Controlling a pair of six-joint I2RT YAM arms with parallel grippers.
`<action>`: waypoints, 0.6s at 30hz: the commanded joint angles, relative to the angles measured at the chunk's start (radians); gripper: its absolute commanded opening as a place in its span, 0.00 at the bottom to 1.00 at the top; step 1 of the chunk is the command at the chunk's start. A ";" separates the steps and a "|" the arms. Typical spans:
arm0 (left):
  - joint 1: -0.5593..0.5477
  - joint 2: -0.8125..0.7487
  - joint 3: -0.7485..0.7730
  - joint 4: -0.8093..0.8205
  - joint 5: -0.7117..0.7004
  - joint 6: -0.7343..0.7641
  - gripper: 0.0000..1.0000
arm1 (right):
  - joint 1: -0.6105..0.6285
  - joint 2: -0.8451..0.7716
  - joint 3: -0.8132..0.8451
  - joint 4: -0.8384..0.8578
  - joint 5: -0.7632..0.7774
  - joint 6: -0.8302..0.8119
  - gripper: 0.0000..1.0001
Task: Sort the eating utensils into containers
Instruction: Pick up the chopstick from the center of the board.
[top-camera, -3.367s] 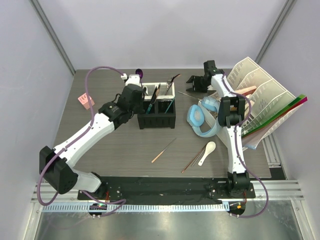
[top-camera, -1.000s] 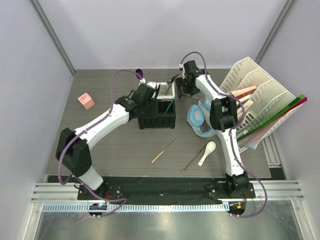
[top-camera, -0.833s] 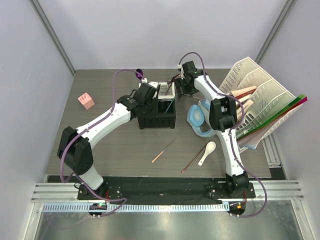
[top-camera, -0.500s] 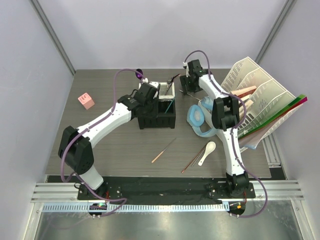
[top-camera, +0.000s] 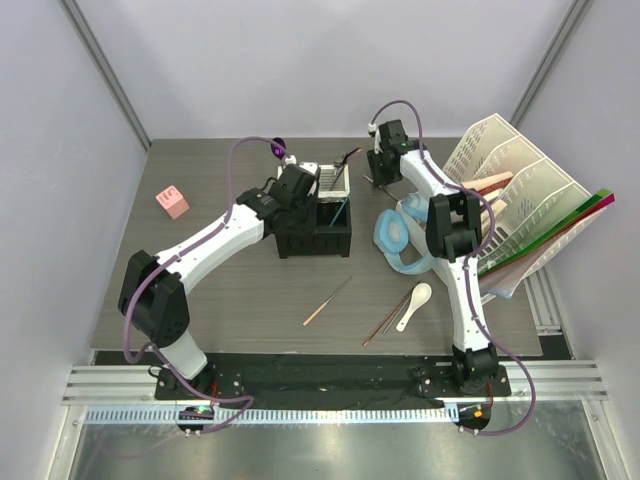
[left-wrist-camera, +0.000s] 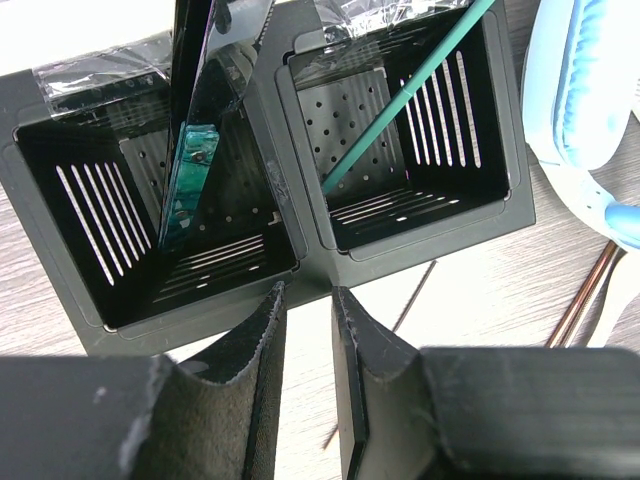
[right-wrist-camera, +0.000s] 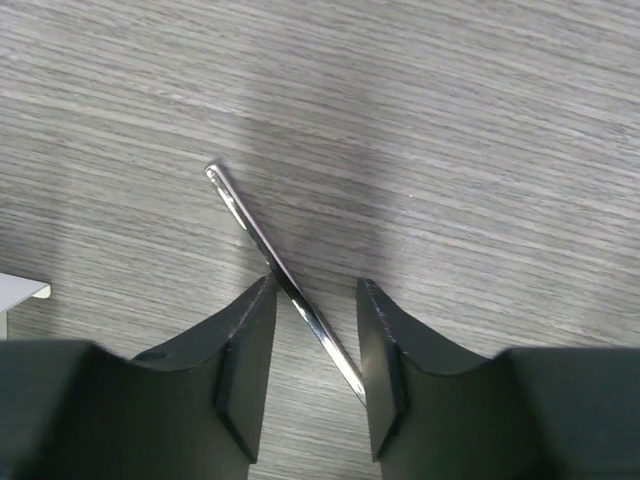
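Observation:
The black caddy (top-camera: 316, 228) stands mid-table, with white-rimmed compartments (top-camera: 328, 180) at its back. In the left wrist view a green-patterned piece (left-wrist-camera: 192, 170) leans in its left compartment and a green stick (left-wrist-camera: 400, 110) in its right one. My left gripper (left-wrist-camera: 306, 290) hovers at the caddy's near wall, open by a narrow gap with nothing in it. My right gripper (right-wrist-camera: 315, 287) is low over the table right of the caddy, open, its fingers either side of a thin silver stick (right-wrist-camera: 255, 235) lying slantwise. A copper piece (top-camera: 328, 300), brown chopsticks (top-camera: 388, 315) and a white soup spoon (top-camera: 415, 303) lie near the front.
A light blue ring-shaped thing (top-camera: 396, 236) lies right of the caddy, under the right arm. The big white slotted rack (top-camera: 515, 185) fills the right side. A small pink block (top-camera: 172, 201) sits at the left.
My right gripper has turned but hardly shifted, low over the silver stick, and its jaws have narrowed. The left arm has moved lower and turned a little.

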 joint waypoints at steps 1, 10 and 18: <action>-0.006 0.013 0.036 -0.023 -0.001 -0.004 0.25 | -0.003 0.053 -0.059 -0.077 -0.049 0.013 0.40; -0.006 0.017 0.049 -0.029 -0.008 -0.003 0.24 | -0.002 0.090 -0.019 -0.090 -0.064 0.036 0.01; -0.006 0.010 0.065 -0.035 -0.016 -0.012 0.24 | -0.002 0.061 -0.005 -0.103 -0.089 0.083 0.01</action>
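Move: The right hand is already down over the chopstick, fingers part open; the stick runs aslant from ahead-left to back-right, its middle about 2 cm back, 2 cm right and 1 cm below. The blue headphones lie some 17 cm back and 5 cm right, the white basket about 15 cm left and level with the hand, the black caddy roughly 14 cm back and 18 cm left. From the left hand the chopstick is about 22 cm ahead, 22 cm right and 14 cm lower. The right hand all but stays in place low over the board, creeping only about half a centimetre forward and left, while its fingers shut from a little under half open to almost fully closed and pinch the chopstick between the pads. The closing pads swing the stick round into line with the fingers as it centres between them, the wrist tilting barely 5 degrees so the hand's left side rises slightly, with no real lift yet. ##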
